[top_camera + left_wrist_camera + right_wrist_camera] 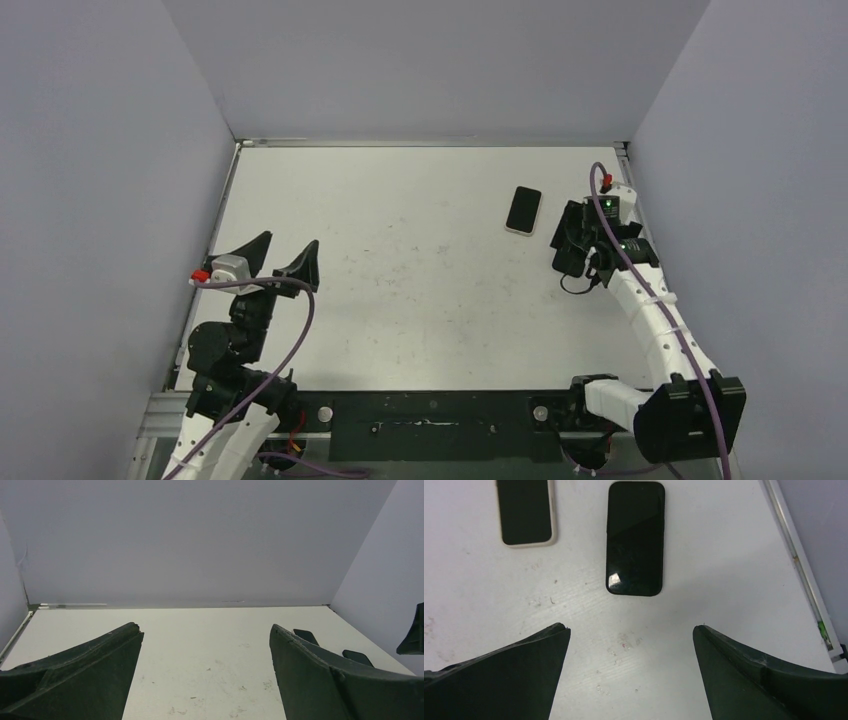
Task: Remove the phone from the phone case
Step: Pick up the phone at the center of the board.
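Observation:
A black phone (635, 537) lies flat on the white table with its glossy face up, just ahead of my right gripper (630, 627), which is open and empty above the table. To the phone's left lies a cream-rimmed phone case (525, 512) with a dark face; I cannot tell whether anything is inside it. In the top view the case (523, 210) sits at the back right, left of my right gripper (587, 262). My left gripper (291, 241) is open and empty at the left side, and it also shows in the left wrist view (206, 627).
The table's right rail (796, 560) runs close beside the phone. Grey walls enclose the table on the left, the back and the right. From the left wrist view, the case (305, 636) and the phone (357, 657) show as dark slabs far to the right.

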{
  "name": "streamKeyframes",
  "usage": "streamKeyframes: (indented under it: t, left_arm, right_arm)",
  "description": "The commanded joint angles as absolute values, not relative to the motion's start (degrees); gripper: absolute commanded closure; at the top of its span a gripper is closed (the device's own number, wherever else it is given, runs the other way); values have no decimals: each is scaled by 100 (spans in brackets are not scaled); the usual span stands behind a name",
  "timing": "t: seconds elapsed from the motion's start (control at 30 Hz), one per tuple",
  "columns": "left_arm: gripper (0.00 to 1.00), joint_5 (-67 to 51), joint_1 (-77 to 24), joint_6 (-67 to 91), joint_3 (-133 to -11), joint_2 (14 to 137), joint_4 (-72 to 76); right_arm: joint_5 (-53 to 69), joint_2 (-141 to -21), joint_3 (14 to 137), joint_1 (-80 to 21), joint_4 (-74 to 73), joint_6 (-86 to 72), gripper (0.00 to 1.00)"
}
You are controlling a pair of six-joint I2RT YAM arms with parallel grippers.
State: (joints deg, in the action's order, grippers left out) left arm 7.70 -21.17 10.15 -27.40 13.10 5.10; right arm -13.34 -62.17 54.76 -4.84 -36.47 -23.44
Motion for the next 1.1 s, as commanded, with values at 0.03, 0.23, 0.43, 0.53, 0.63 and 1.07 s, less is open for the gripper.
streamKeyframes:
  t: [0.03, 0.23, 0.43, 0.53, 0.63, 1.07]
  left_arm:
    - [3, 874, -2230, 893, -2764, 1181, 556]
    - [3, 940, -2374, 834, -2772, 1038, 490]
    - [3, 896, -2426, 818, -2777, 963, 436]
    - [3, 795, -2435, 791, -2778, 949, 416]
    - [3, 733, -2427, 766, -2768, 972, 372]
    - [3, 655, -2437, 1096, -2955, 1415, -286]
  right_arm:
    - [-1502, -6560, 5422, -434, -3330, -2496, 0]
    - [-1074, -6766, 5191, -130, -2754, -2228, 0]
    - [-55, -7737, 5529, 822, -2522, -1979, 0]
    - [351, -8118, 5634, 1085, -2305, -1999, 0]
    - [560, -8627, 5850, 1218, -2230, -2012, 0]
    - [427, -9665, 6438, 1182, -2167, -1799, 0]
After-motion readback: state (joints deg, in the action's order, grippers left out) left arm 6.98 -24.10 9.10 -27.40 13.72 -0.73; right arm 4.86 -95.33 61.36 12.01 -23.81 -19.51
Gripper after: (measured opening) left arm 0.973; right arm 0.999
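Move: The black phone lies about 10 cm ahead of the open right hand, roughly 2 cm to its right and some 15 cm below it. The white-cased phone is its only neighbour, roughly 10 cm farther out than the black phone and 13 cm to the left of it, flat on the same board. From the left hand, the black phone is some 70 cm to the right, 18 cm ahead and about 31 cm below. The right hand comes down about 12 cm with its fingers kept wide open, sinking almost straight at first, then down and to the right, and finally mostly forward (some 8 cm in all), to bring the spread fingers low over the black phone while the wrist tips some 15 degrees farther down and rolls its left side up about as much. The empty left hand edges back a centimetre, then dips about 3 cm and drifts slightly right, still open and far from both phones. ##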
